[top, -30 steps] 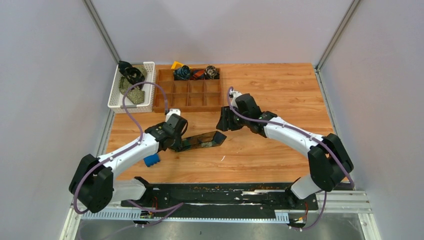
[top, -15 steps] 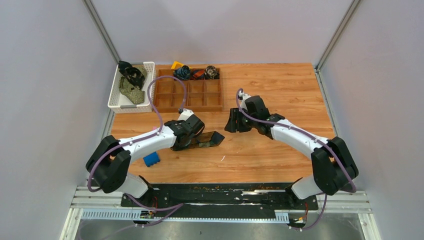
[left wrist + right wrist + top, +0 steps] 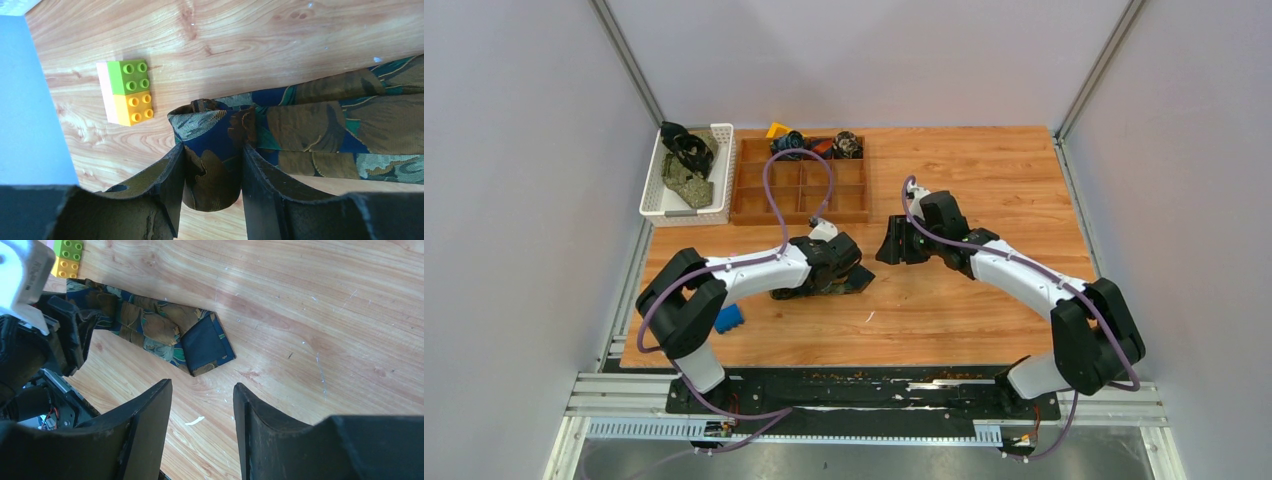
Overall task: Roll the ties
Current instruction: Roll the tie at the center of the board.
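A navy tie (image 3: 320, 125) with brown and green leaf shapes lies flat on the wooden table, its near end wound into a small roll (image 3: 212, 170). My left gripper (image 3: 212, 150) is part open around that roll, one finger on each side. In the top view the left gripper (image 3: 836, 268) covers most of the tie (image 3: 858, 281). The tie's pointed end (image 3: 207, 347) shows its dark blue lining. My right gripper (image 3: 202, 385) hangs open above bare wood just past that point, touching nothing. It sits right of the tie in the top view (image 3: 892, 246).
A white basket (image 3: 656, 190) at the back left holds loose ties. Beside it a wooden divided tray (image 3: 802, 190) has rolled ties (image 3: 791, 145) in its back row. A green, yellow and pink block (image 3: 127, 92) lies close to the roll; a blue block (image 3: 729, 318) lies near the left arm.
My left gripper has moved slightly right along the tie. The right gripper has shifted slightly right.
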{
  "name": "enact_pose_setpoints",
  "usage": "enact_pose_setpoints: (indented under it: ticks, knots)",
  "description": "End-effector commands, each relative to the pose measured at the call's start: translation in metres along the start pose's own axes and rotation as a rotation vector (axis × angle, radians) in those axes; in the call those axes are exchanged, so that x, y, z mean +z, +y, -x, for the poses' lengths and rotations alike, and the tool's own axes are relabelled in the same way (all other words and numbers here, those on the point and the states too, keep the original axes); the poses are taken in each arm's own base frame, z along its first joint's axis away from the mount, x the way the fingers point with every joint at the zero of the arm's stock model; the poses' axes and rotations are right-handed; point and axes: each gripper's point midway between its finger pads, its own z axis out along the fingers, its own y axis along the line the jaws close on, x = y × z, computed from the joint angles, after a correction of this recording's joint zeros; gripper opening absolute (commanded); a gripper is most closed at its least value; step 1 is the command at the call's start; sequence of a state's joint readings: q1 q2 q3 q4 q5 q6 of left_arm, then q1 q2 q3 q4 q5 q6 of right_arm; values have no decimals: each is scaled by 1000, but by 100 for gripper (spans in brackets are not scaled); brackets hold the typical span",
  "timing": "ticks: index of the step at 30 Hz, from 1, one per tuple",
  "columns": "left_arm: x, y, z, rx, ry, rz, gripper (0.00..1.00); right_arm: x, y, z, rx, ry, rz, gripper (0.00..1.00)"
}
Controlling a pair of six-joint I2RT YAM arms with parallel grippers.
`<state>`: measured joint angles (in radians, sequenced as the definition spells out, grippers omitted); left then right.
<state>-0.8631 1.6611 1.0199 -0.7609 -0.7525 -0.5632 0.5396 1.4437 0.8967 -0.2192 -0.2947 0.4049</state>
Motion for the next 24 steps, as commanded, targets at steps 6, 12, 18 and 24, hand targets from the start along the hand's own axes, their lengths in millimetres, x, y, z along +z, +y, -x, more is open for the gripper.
enact_pose_setpoints:
  ticks: [6,12,18,24]
  knots:
    - [-6,-36,19,-27,-23,-54,54,-9,11,14,-23,-64,51,49]
    - [-13,-48,21,-46,-27,-119,59,-8,9,13,-21,-61,51,49]
    - [-26,-49,25,-94,-62,-200,65,-4,5,11,-18,-56,43,48]
    - [-42,-29,32,-176,-138,-224,72,7,3,8,-23,-48,61,46]
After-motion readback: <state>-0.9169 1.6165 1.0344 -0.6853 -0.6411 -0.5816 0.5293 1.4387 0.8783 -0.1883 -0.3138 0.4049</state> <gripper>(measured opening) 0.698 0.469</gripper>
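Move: The left hand has the tie's folded left end between its fingers, and the middle of the tie lies some 7 cm to its right, roughly 1 cm ahead and 3 cm below. The pink-green-yellow blocks stand about 10 cm to this hand's left and 3 cm ahead, and the tray's middle is some 20 cm straight ahead. From the waiting right hand, the tie's middle lies about 14 cm left, 4 cm back and 8 cm down. The left hand takes the folded end about 4.5 cm to the right, in over the flat part of the tie and away from the blocks, sinking about 1 cm as it goes while its fingers spread from half open to roughly 70 percent. Near the end the sideways travel stops and the hand turns upward by some 1.5 cm, its fingers swinging about 10 degrees towards pointing straight down, and lets go of the fold. ##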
